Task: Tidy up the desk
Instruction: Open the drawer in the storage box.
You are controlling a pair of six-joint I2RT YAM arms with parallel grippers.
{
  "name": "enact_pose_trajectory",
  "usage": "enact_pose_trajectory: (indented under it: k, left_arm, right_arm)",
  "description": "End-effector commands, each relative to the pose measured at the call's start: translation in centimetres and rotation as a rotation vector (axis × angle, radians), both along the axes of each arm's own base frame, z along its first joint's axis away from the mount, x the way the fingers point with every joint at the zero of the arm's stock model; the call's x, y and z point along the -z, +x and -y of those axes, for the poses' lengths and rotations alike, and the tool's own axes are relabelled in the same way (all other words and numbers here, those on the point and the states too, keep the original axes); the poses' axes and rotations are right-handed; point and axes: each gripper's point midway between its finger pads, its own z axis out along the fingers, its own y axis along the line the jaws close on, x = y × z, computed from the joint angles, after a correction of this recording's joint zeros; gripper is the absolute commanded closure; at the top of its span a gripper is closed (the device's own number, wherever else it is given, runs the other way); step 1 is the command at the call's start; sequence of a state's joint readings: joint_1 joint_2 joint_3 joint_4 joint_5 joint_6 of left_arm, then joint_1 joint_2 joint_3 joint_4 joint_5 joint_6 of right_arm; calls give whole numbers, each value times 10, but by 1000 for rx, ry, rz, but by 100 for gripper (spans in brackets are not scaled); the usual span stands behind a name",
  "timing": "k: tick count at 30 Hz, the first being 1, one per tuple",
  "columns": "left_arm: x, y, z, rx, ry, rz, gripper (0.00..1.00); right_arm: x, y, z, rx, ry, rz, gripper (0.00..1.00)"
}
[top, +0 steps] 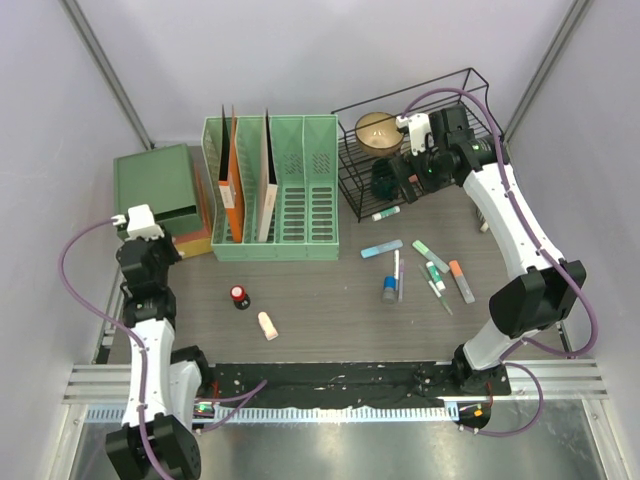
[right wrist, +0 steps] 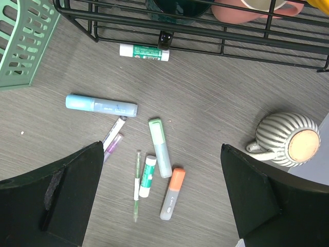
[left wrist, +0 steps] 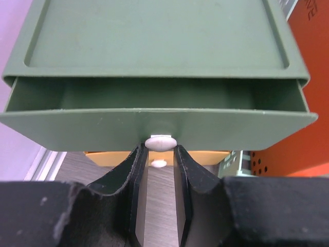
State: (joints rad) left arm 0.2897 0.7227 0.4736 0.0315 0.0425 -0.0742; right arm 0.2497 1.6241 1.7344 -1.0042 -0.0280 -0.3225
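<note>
The desk is a dark wood-grain top. At its back left stands a green drawer unit. In the left wrist view its top drawer is pulled out a little, and my left gripper is shut on that drawer's white knob. My right gripper hangs open, high above scattered stationery: a blue highlighter, a green highlighter, an orange-capped marker, a glue stick and a thin green pen. Nothing is between its fingers.
A green slotted file rack holds folders at the back. Right of it stands a black wire basket with a bowl. A striped mug stands right of the pens. A red-capped bottle and a pale tube lie front left.
</note>
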Motion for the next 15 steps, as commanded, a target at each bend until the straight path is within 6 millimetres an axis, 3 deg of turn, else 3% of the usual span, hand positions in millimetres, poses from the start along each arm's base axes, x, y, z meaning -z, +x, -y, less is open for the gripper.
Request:
enact_pose_trajectory:
  k: [1,6,15]
  left_arm:
    - [2,-7,6,50,63,-5,93]
    - [12,-20,13,90,97,-34,97]
    - [4,-31,16,103,125,-24,100]
  right_arm:
    - [-5,2,-3,-14,6,17,0]
    - [-3,2,-5,-20,8,12,0]
    - [-2,0,-7,-28,18,2,0]
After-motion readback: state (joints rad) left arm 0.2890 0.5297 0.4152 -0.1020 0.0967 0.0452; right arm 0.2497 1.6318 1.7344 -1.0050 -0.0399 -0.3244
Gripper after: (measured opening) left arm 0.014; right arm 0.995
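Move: The left fingers already hold the top drawer's white knob at their tips, about 1 cm ahead of the hand point and level sideways; the green drawer already stands a few centimetres open. The bottom drawer's knob is some 11 cm lower and 3 cm ahead of the hand, in line with it. The orange folder stands about 14 cm to the hand's right and 9 cm ahead. From the right hand the top knob lies about 47 cm left and 10 cm back. The left hand draws back towards the base about 3 cm and drifts roughly 1.5 cm to the right, dipping about a centimetre before rising slightly, while the wrist rolls its left side up and turns clockwise, each by some 5 degrees. Just after the pull starts, the tips come off the white knob and snap shut on nothing, and the closed fingers carry on backing away, ending low and to the right of the knob. ##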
